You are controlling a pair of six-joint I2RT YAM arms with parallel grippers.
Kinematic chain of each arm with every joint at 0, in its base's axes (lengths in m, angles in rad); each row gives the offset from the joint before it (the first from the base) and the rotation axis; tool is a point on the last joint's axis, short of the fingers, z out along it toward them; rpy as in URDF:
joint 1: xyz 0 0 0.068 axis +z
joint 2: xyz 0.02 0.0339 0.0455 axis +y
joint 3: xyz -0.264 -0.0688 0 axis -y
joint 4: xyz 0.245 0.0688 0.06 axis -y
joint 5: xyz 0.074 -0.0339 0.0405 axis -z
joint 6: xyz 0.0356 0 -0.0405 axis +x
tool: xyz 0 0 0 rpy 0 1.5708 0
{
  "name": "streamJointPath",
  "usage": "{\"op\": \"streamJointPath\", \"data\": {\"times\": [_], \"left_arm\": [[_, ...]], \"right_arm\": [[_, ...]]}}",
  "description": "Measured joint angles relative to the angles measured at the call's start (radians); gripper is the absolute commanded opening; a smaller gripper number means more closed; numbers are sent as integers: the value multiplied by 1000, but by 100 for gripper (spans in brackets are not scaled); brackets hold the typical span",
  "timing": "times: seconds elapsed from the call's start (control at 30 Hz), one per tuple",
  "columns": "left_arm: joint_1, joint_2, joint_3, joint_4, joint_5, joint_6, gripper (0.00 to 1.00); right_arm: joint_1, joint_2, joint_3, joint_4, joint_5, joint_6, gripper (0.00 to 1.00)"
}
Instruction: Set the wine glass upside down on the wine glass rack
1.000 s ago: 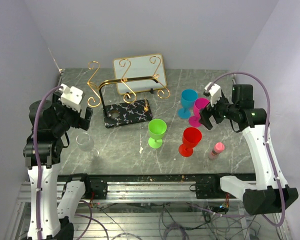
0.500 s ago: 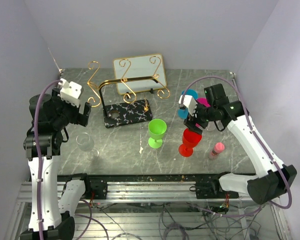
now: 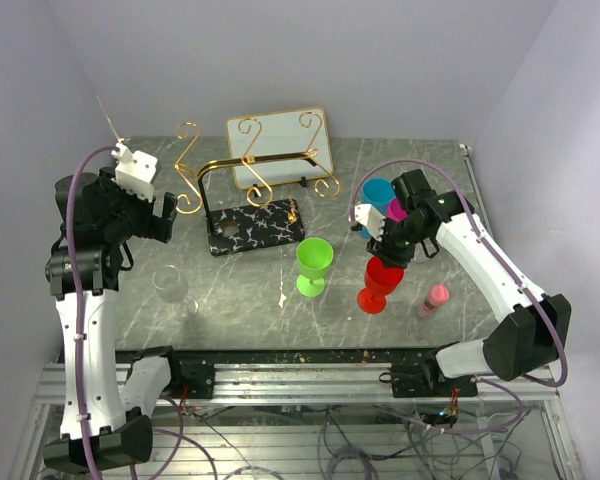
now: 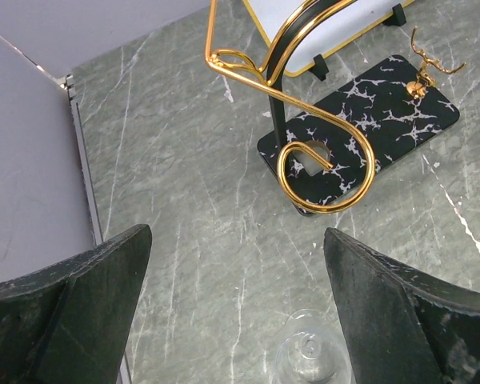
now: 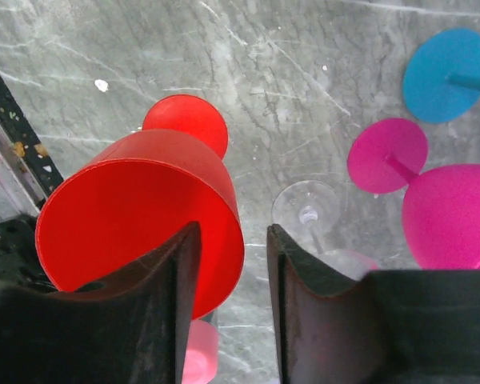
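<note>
The wine glass rack (image 3: 256, 226), gold wire scrolls on a black marbled slab, stands at the back left; the left wrist view shows its slab (image 4: 368, 112). A red wine glass (image 3: 380, 276) stands upright right of centre. My right gripper (image 3: 385, 254) hangs over its rim. In the right wrist view the gripper (image 5: 232, 232) straddles the wall of the red glass (image 5: 136, 208), one finger inside the bowl and one outside, with a gap still showing. My left gripper (image 3: 166, 226) is wide open above a clear glass (image 3: 170, 285), which shows low between its fingers (image 4: 312, 356).
A green glass (image 3: 314, 258) stands mid-table, with blue (image 3: 377, 195) and magenta (image 3: 398, 212) glasses behind the right arm. Another clear glass (image 5: 308, 212) sits by the red one. A pink bottle (image 3: 433, 298) stands at the front right. A gold-rimmed white tray (image 3: 280, 140) leans behind the rack.
My right arm swung left from beside the magenta glass to over the red glass, and its jaws narrowed around the rim. My left arm drew back slightly, still open.
</note>
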Motion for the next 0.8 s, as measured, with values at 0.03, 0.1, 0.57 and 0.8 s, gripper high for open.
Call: {"op": "streamJointPath", "data": {"times": [0.03, 0.1, 0.57, 0.8], "left_arm": [[4, -1, 0, 0, 2, 0, 100], [11, -1, 0, 0, 3, 0, 100], [15, 23, 94, 2, 27, -26, 99], [15, 90, 218, 3, 129, -92, 99]], "right_arm": [[0, 7, 0, -2, -1, -6, 32], [0, 10, 0, -4, -6, -14, 26], [0, 21, 149, -73, -66, -40, 0], [0, -81, 272, -127, -66, -27, 0]]}}
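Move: The red glass stands upright with its far rim already between the right hand's open fingers, its middle some 4 cm back, 1 cm left and about 6 cm below that hand. From there the green glass is about 14 cm left, level fore and aft; the magenta glass 9 cm ahead, 4 cm right; the clear glass 5 cm ahead, 9 cm right, all at similar depth. From the left hand the red glass is roughly 44 cm right, 9 cm back and 22 cm lower. The red glass's far rim is pinched as the right fingers close from under half open to shut, one finger inside the bowl and one outside, the hand barely shifting. Then that hand carries the glass almost straight up, about 10 cm, speeding up, its fingertips swinging outward by some 10 degrees. The empty left hand, still wide open, also rises, about 7 cm, veering slightly right. ##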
